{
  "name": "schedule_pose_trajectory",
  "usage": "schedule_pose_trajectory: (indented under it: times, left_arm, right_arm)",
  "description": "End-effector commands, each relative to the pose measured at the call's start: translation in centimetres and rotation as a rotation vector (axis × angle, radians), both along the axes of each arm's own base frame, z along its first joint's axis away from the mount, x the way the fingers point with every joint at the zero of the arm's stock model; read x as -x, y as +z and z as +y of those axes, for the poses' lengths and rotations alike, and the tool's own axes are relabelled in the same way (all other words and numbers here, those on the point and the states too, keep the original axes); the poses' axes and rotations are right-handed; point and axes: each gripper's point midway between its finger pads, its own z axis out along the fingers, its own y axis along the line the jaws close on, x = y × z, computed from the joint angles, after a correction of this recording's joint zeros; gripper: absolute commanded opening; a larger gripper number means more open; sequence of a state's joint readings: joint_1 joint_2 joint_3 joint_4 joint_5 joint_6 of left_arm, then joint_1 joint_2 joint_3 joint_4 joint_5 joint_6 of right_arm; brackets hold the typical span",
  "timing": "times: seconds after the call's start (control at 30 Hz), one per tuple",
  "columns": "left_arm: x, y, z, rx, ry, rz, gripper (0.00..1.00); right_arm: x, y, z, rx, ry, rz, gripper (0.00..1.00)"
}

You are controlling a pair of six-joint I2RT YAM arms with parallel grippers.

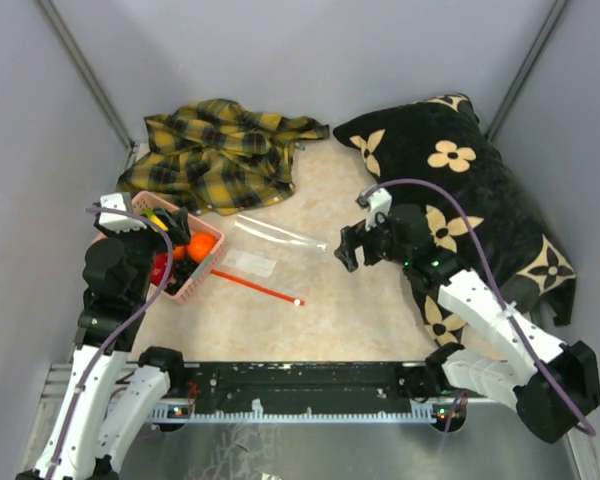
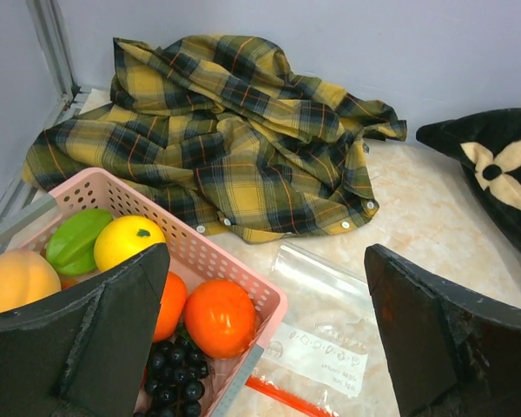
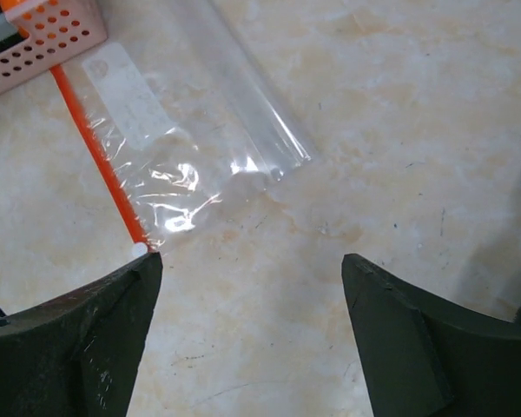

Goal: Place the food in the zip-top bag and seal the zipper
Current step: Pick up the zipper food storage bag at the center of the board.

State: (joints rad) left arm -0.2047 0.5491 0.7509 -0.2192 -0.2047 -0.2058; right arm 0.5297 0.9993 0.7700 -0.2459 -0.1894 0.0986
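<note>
The food lies in a pink basket at the left: an orange ball, a yellow lemon, a green piece and dark grapes. My left gripper hangs open above the basket, holding nothing. The clear zip-top bag lies flat on the table just right of the basket, white label up. Its red zipper runs along the near edge and ends at a white slider. My right gripper is open over bare table, its fingers well above it, back and right of the slider.
A crumpled yellow plaid shirt lies at the back left, touching the basket's far side. A black pillow with cream flowers fills the right side, under my right arm. Grey walls close in the table on three sides.
</note>
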Motion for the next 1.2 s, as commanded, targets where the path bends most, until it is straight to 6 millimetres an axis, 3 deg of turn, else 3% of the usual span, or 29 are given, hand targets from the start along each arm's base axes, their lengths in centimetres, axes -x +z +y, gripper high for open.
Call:
schedule_pose_trajectory:
  times: [0.0, 0.47, 0.73, 0.97, 1.17]
  left_arm:
    - [-0.2, 0.1, -0.2, 0.001, -0.015, 0.004, 1.0]
    - [-0.6, -0.6, 0.2, -0.005, 0.011, 0.031, 1.0]
    - [-0.6, -0.6, 0.1, -0.005, 0.005, 0.033, 1.0]
    - [-0.6, -0.6, 0.0, -0.004, -0.003, 0.031, 1.0]
    - [-0.6, -0.6, -0.1, -0.004, -0.005, 0.031, 1.0]
  right_arm:
    - [-0.5, 0.7, 3.1, 0.085, 0.088, -0.076, 0.85]
    - [2.2, -9.7, 13.0, 0.44, 0.487, 0.077, 0.83]
    - [2.0, -13.5, 14.6, 0.572, 0.553, 0.134, 0.82]
    - [3.4, -15.0, 15.3, 0.613, 0.617, 0.189, 0.82]
    - [2.6, -17.0, 14.4, 0.721, 0.568, 0.211, 0.82]
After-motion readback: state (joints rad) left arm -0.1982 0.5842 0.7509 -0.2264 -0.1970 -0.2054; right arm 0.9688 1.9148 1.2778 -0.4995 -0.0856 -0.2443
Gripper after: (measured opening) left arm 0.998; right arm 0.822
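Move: The zip-top bag lies flat on the board, its middle about 19 cm to the right hand's left, 4 cm ahead and some 18 cm below. Its near right corner, the slider end of the red zipper, is about 13 cm left and 6 cm back of that hand. The food basket sits some 37 cm left and 5 cm ahead, the flowered cushion roughly 23 cm right and 12 cm ahead. From the left hand, the bag's middle is about 17 cm right, 3 cm ahead and 30 below. The right hand swoops down about 17 cm and some 14 cm to its left, onto the near right corner of the bag, going left quickly at first and then mostly straight down, slowing as it nears the board. On the way the wrist turns some 50 degrees, from fingers slanting forward and left to fingers pointing mostly down; they stay wide open, ending with the slider end of the red zipper between them, the near finger just outside the zipper and the far one over the clear film, touch not certain. ##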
